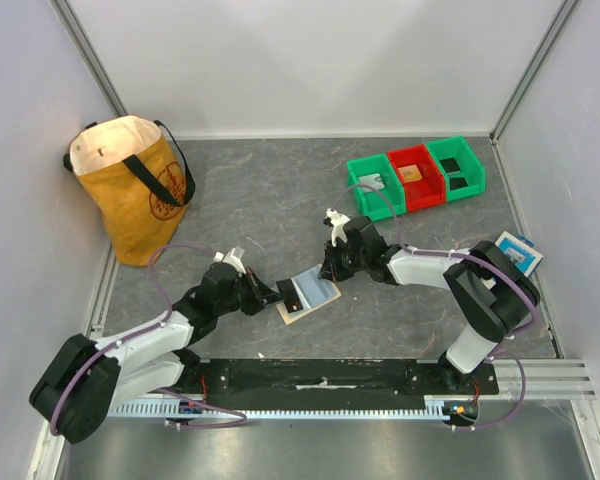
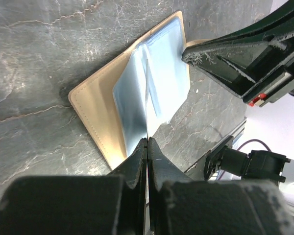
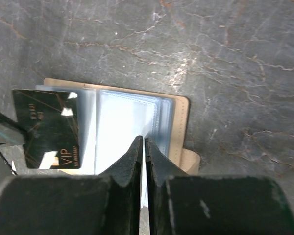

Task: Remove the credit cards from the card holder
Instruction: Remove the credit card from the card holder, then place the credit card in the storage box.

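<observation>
The tan card holder (image 1: 320,291) lies open on the grey table between both arms, pale blue sleeves up (image 2: 93,107) (image 3: 179,112). A black credit card (image 3: 46,129) marked VIP sticks partly out of its left sleeve and shows as a dark patch (image 1: 297,298) in the top view. My left gripper (image 1: 283,293) (image 2: 147,142) is shut on that card, which its own camera sees edge-on. My right gripper (image 1: 327,270) (image 3: 144,139) is shut on a pale blue inner sleeve at the holder's other side. Its fingers (image 2: 220,56) show in the left wrist view. An orange-tan card shows in the red bin.
A yellow tote bag (image 1: 135,185) stands at the back left. A green bin (image 1: 375,185), a red bin (image 1: 416,175) and another green bin (image 1: 456,165) sit at the back right. A blue-and-white packet (image 1: 520,252) lies by the right wall.
</observation>
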### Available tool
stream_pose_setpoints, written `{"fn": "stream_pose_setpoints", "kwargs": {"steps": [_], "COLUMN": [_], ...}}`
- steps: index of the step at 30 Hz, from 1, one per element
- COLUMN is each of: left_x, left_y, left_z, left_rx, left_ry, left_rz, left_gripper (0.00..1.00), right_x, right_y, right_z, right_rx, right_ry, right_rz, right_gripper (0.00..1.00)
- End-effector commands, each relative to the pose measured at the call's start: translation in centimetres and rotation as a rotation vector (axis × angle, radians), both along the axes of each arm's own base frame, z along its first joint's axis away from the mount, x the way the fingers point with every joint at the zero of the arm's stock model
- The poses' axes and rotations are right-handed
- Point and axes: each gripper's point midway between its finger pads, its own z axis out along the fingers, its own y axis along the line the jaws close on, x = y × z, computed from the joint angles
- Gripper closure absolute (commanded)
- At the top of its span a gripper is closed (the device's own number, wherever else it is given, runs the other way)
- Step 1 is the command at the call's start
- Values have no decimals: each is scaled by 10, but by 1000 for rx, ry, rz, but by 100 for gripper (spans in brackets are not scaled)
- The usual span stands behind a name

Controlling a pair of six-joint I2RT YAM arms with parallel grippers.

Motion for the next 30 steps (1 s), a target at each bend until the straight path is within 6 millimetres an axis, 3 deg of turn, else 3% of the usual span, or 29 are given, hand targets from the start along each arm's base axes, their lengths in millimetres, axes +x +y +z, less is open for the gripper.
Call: {"fn": "stream_pose_setpoints", "kwargs": {"steps": [1, 4, 9, 13, 23, 30], "left_x": [2, 4, 7, 10, 3, -3], "left_y": [13, 17, 17, 10, -19, -26], "left_z": [9, 19, 40, 64, 142, 173], "left_rx": [95, 113, 79, 12, -172, -215], "left_ry": [-68, -110, -196, -295, -510, -585], "left_rz": [-32, -49, -114, -193, -421, -503], "left_gripper": [98, 98, 98, 98, 98, 98], "right_x": [14, 17, 10, -6, -46, -56], "right_y": [-4, 2, 12, 15, 15, 19], "right_z": [16, 46, 99, 122, 150, 182], "right_rx": [-36, 11, 134, 229, 459, 558], "right_ry": [-42, -85, -158, -193, -180, -234], "right_rz": [-14, -3, 49, 108, 290, 355], "right_gripper": [87, 80, 57, 47, 39, 38]}}
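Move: The left hand already pinches the black credit card by its outer edge; the card's middle lies about 2 cm to its right and 1 cm below, with the open card holder centred some 6 cm right, 1 cm farther out and 3 cm down. From the right hand, over the clear sleeve, the card is about 7 cm left and 4 cm back, the holder 4 cm left and 4 cm back, and the green tray 18 cm ahead and 13 cm right. Upward go both hands, about 14 cm each. The left keeps its pinch and lifts the card off the card holder, turning clockwise while its fingers tip up towards level. The right leaves the clear sleeve, opens well past half and draws back some 5 cm, its fingers tilting up about 25 degrees until they straddle the card's free edge. ##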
